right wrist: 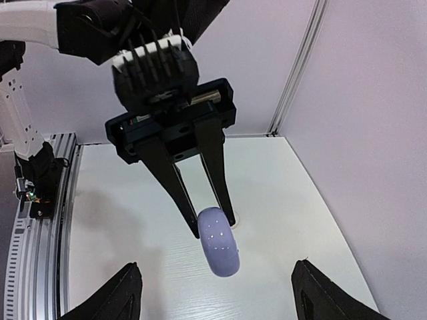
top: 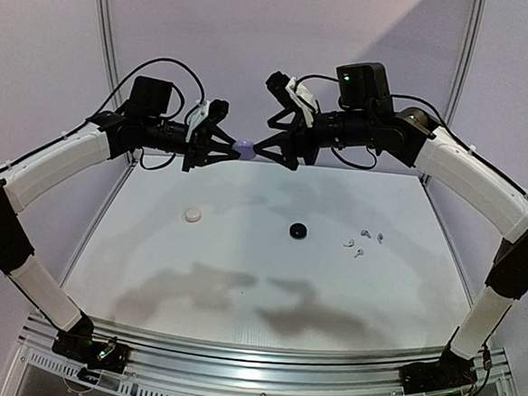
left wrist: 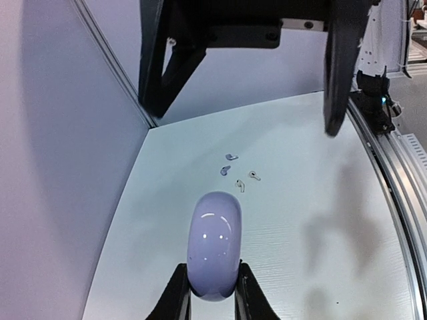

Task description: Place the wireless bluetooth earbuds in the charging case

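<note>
A rounded lavender charging case (top: 247, 148) hangs in the air above the table's far middle, lid closed. My left gripper (left wrist: 212, 283) is shut on its near end; the case (left wrist: 215, 243) sticks out past the fingertips. My right gripper (right wrist: 217, 270) faces it from the other side and stands open, its fingers (right wrist: 127, 293) wide apart and clear of the case (right wrist: 219, 243). Several tiny wireless bluetooth earbuds (top: 362, 241) lie loose on the white table at the right, and they also show in the left wrist view as earbuds (left wrist: 239, 172).
A round white case (top: 192, 215) lies on the table at the left and a round black case (top: 298, 229) near the middle. Grey walls with metal posts (top: 108, 33) close in the back and sides. An aluminium rail (top: 261, 370) runs along the near edge.
</note>
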Robot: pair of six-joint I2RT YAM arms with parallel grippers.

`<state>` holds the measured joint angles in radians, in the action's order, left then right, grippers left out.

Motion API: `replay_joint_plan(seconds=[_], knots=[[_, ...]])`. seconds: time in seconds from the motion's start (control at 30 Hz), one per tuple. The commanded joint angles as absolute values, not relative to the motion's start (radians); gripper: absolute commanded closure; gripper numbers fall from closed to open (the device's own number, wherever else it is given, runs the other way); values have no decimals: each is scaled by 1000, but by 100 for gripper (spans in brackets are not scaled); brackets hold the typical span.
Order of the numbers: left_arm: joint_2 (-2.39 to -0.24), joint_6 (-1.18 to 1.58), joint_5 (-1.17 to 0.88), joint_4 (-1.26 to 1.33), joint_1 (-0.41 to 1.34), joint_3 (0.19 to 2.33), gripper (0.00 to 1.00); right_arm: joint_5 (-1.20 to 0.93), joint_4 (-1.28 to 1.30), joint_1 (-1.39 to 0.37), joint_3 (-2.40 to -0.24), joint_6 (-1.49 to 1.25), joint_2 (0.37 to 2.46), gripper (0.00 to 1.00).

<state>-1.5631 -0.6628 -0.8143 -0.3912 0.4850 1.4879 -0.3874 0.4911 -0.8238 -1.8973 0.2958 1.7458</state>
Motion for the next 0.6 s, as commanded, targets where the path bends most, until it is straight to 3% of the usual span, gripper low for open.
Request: replay_joint_plan(seconds=[0.0,0.47,0.57], knots=[[-1535,-727,-798,-459,514,1505,100,-417,572,-823,-1939,379,1811,23],[-1532,-732,-802,-473,532,1512,100,-491,571,-824,-1999,393,1902,65],[-1534,-733,-807,-475,532,1517,100,-471,595,-823,-2000,403,1905,68]])
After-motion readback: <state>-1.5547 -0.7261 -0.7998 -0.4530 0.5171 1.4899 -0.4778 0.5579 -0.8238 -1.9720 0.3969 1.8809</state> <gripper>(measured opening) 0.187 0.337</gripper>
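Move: The lavender case, gripped at one end by the left fingers in mid-air, has its middle some 2 cm to the right of the left hand point and about 1 cm lower. From the right hand it lies roughly 5 cm left, 2 cm ahead and 4 cm below. On the table nearly 40 cm beneath the right hand, the black case is about 18 cm ahead and 9 cm right, the pale case about 20 cm ahead and 26 cm left. Down and to its left, some 5 cm down and half as much sideways, the right hand comes back onto the free end of the lavender case, its wide-open fingers narrowing to about a third open on either side. The left hand keeps its pinch, easing the case back about 1.5 cm, then holding still. ##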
